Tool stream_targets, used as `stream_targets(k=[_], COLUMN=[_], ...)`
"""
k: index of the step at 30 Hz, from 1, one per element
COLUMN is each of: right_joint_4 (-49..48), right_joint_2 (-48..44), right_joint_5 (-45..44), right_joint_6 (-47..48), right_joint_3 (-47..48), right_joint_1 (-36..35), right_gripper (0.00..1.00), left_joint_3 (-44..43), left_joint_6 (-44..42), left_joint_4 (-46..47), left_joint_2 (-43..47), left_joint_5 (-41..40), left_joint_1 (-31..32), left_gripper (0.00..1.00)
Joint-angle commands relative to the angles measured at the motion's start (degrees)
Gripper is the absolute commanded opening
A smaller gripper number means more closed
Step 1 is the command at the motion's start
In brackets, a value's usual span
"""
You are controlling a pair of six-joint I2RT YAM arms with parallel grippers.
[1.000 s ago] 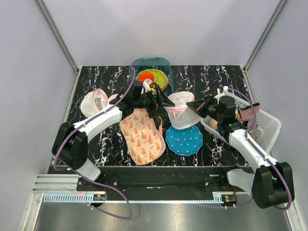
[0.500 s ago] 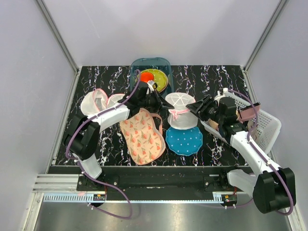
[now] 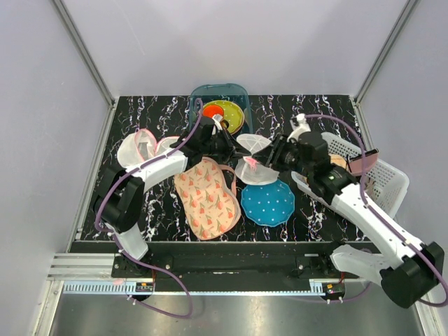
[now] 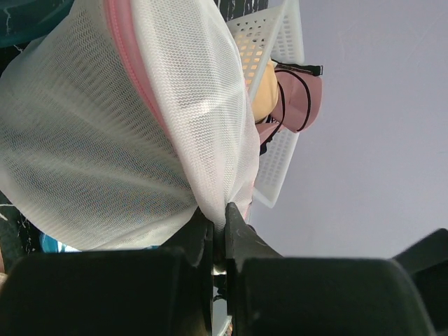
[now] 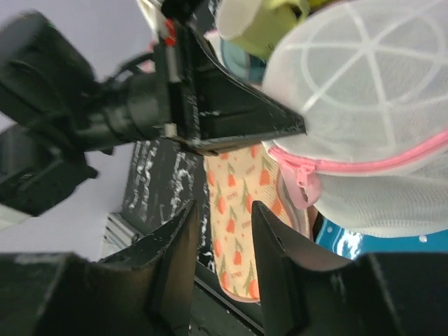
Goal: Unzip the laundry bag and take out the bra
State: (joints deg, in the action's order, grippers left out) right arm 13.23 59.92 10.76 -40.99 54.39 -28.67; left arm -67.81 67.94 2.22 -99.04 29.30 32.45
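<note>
The laundry bag [image 3: 256, 159], a round white mesh pouch with pink zip trim, sits tilted at the table's middle. My left gripper [image 3: 234, 149] is shut on a fold of its mesh [image 4: 210, 140] at the left side; the pinch shows plainly in the left wrist view [image 4: 222, 213]. My right gripper [image 3: 274, 155] is open beside the bag's right side, touching nothing. In the right wrist view its jaws [image 5: 222, 220] stand apart below and left of the pink zip pull [image 5: 301, 185] on the bag [image 5: 364, 119]. The bra is hidden.
A pink floral fabric piece [image 3: 206, 197] and a blue dotted mat [image 3: 267, 203] lie in front of the bag. A second mesh pouch [image 3: 143, 147] lies at the left. A teal bin [image 3: 231, 91] stands behind, and a white basket [image 3: 381, 182] with pink items at the right.
My left gripper has shut on the bag's mesh. My right gripper has opened and moved left toward the bag, which has shifted and tilted a little to the left.
</note>
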Motion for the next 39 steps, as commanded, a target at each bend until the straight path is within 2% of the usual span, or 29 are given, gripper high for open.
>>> stream_targets(k=[1, 12, 22, 23, 28, 31, 39], right_joint_4=[2.85, 3.2, 1.27, 1.01, 1.09, 1.36, 3.55], right_joint_2=[5.2, 11.26, 14.96, 14.96, 14.08, 13.03, 10.83], right_joint_5=[-3.73, -8.92, -8.57, -8.65, -10.5, -12.87, -16.47], right_joint_6=[1.97, 3.64, 3.9, 4.16, 4.34, 4.6, 5.31], right_joint_3=[0.1, 2.38, 4.23, 4.67, 4.94, 4.41, 2.56], right_joint_1=[-3.58, -4.29, -4.21, -4.21, -4.21, -4.21, -4.12], right_gripper=[0.42, 0.44, 0.43, 0.41, 0.1, 0.0, 0.0], left_joint_3=[-2.85, -2.68, -3.2, -3.2, -3.64, -3.91, -4.43], left_joint_6=[-1.58, -2.11, -2.81, -2.9, -4.04, -4.57, -5.89], left_joint_4=[-0.37, -0.64, -0.99, -0.99, -2.04, -2.04, -4.06], left_joint_2=[3.16, 3.86, 3.86, 3.86, 3.86, 3.86, 3.59], left_joint_5=[-0.82, -0.73, 0.14, 0.32, 0.23, 0.32, 0.93], left_joint_1=[-0.01, -0.01, -0.01, 0.07, -0.01, -0.01, -0.28], left_gripper=[0.0, 0.0, 0.0, 0.0, 0.0, 0.0, 0.0])
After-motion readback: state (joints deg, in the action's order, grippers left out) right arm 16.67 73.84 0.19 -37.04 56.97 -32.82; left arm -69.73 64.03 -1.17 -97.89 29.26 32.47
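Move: Just ahead of and well below the right hand's half-open fingers is the laundry bag's pink zip pull, about 3 cm ahead, 2 cm left and 9 cm down. The left fingertips, gripping the bag by the zip's end, are some 5 cm ahead, 5 cm left and 9 cm down, and the dotted plate about 12 cm back, 5 cm right and 26 cm down. From the left hand the pull lies about 2 cm back and 3 cm right, level. Sinking about 10 cm onto the zip pull, the right hand edges left and then some 3 cm forward, rolling its left side down roughly 15 degrees as its fingertips tip lower. It then comes up a little while its half-open fingers close and pinch the pull; the left hand keeps its grip on the bag beside the zip's end, almost still. ##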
